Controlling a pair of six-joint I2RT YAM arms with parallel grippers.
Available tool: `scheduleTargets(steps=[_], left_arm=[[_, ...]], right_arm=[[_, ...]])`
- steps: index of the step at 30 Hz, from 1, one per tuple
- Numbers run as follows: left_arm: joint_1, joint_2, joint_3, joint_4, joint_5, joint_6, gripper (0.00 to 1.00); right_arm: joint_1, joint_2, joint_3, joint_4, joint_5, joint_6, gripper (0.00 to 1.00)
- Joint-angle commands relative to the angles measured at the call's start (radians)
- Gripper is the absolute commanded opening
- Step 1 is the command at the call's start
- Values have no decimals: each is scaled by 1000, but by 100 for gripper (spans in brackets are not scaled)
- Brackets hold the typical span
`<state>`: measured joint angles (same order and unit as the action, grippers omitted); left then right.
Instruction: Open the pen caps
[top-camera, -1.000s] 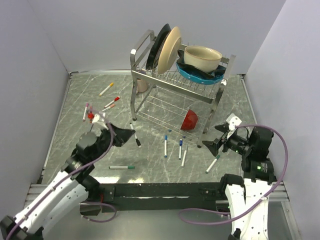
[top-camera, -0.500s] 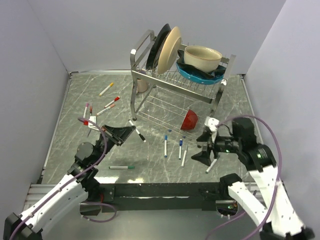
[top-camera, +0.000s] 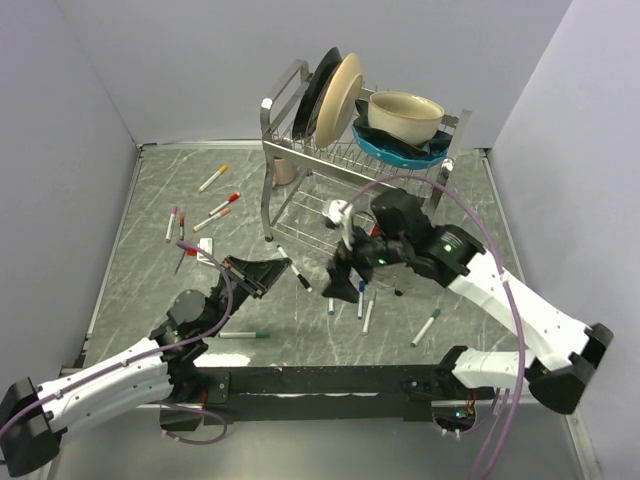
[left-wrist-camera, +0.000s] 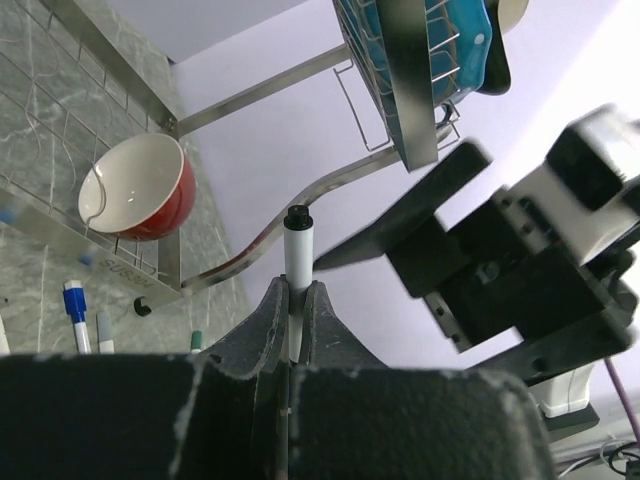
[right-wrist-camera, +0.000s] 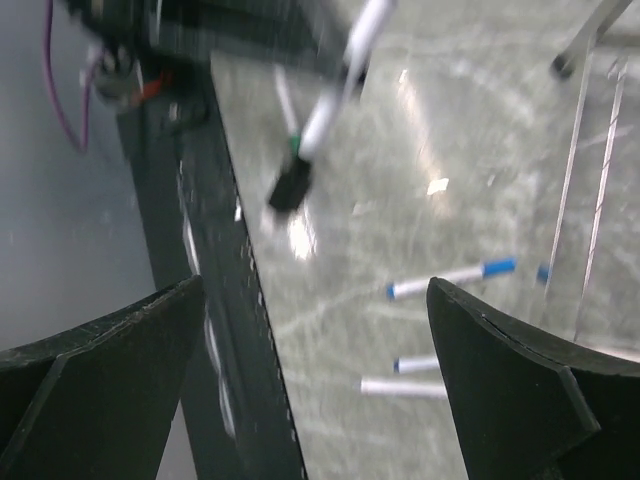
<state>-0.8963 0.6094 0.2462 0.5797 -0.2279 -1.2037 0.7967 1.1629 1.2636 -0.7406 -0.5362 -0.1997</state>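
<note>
My left gripper (top-camera: 285, 266) is shut on a white marker pen (left-wrist-camera: 297, 250) and holds it above the table. The pen's black cap (left-wrist-camera: 297, 214) sticks out past the fingertips. In the top view the black cap (top-camera: 304, 284) points right, toward my right gripper (top-camera: 338, 275). That gripper stands open a short way from the cap and holds nothing. In the right wrist view the held pen (right-wrist-camera: 335, 100) hangs ahead of the wide-open right gripper (right-wrist-camera: 315, 330), black cap (right-wrist-camera: 290, 190) lowest.
A steel dish rack (top-camera: 350, 170) with plates and bowls stands at the back. A red bowl (left-wrist-camera: 135, 190) lies under it. Loose pens lie around: yellow-capped (top-camera: 213, 178), red-capped (top-camera: 224, 204), green-capped (top-camera: 243, 333), blue-capped (top-camera: 360, 297).
The right arm has swung left across the table, close to the pen in the left gripper. The left gripper has carried that pen to the right.
</note>
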Motion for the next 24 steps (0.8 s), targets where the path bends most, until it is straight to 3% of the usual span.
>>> scheduleTargets(steps=[1, 4, 16, 19, 20, 23, 24], left_arm=[[-55, 12, 53, 65, -126, 46, 1], [-78, -2, 36, 89, -161, 44, 1], [-96, -4, 10, 118, -200, 35, 1], [-98, -2, 15, 120, -202, 39, 1], [-98, -3, 18, 115, -202, 42, 1], [-98, -14, 18, 103, -202, 46, 1], [-98, -19, 15, 101, -200, 47, 1]], right_arm=[[21, 79, 126, 90, 68, 163, 100], [22, 122, 117, 112, 6, 197, 99], [44, 188, 63, 153, -146, 247, 72], [52, 208, 66, 156, -151, 252, 51], [52, 210, 65, 159, -148, 253, 33], [52, 212, 59, 162, -156, 246, 5], [52, 208, 51, 165, -154, 243, 0]])
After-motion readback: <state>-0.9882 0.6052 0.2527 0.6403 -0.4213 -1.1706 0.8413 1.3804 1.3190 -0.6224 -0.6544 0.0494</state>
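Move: The pen's black cap sits about 5 cm to the right gripper's left, 1 cm back and some 3 cm below it. The left fingertips gripping the pen's barrel are some 10 cm left of the right gripper, 2 cm farther out and 1 cm lower. Under the right gripper, roughly 25 cm down, a blue marker lies 12 cm ahead and 1 cm left. From the left gripper the cap is about 3 cm back, 5 cm right and 2 cm below. Bring the right gripper left about 6 cm onto the pen's black cap, first swinging a little forward and up, then easing back and down, while its wrist rolls some 15 degrees, forward side dipping. Close its open fingers to pinch the cap. Keep the left grip on the barrel, raising the pen slightly and turning it a touch counter-clockwise. ##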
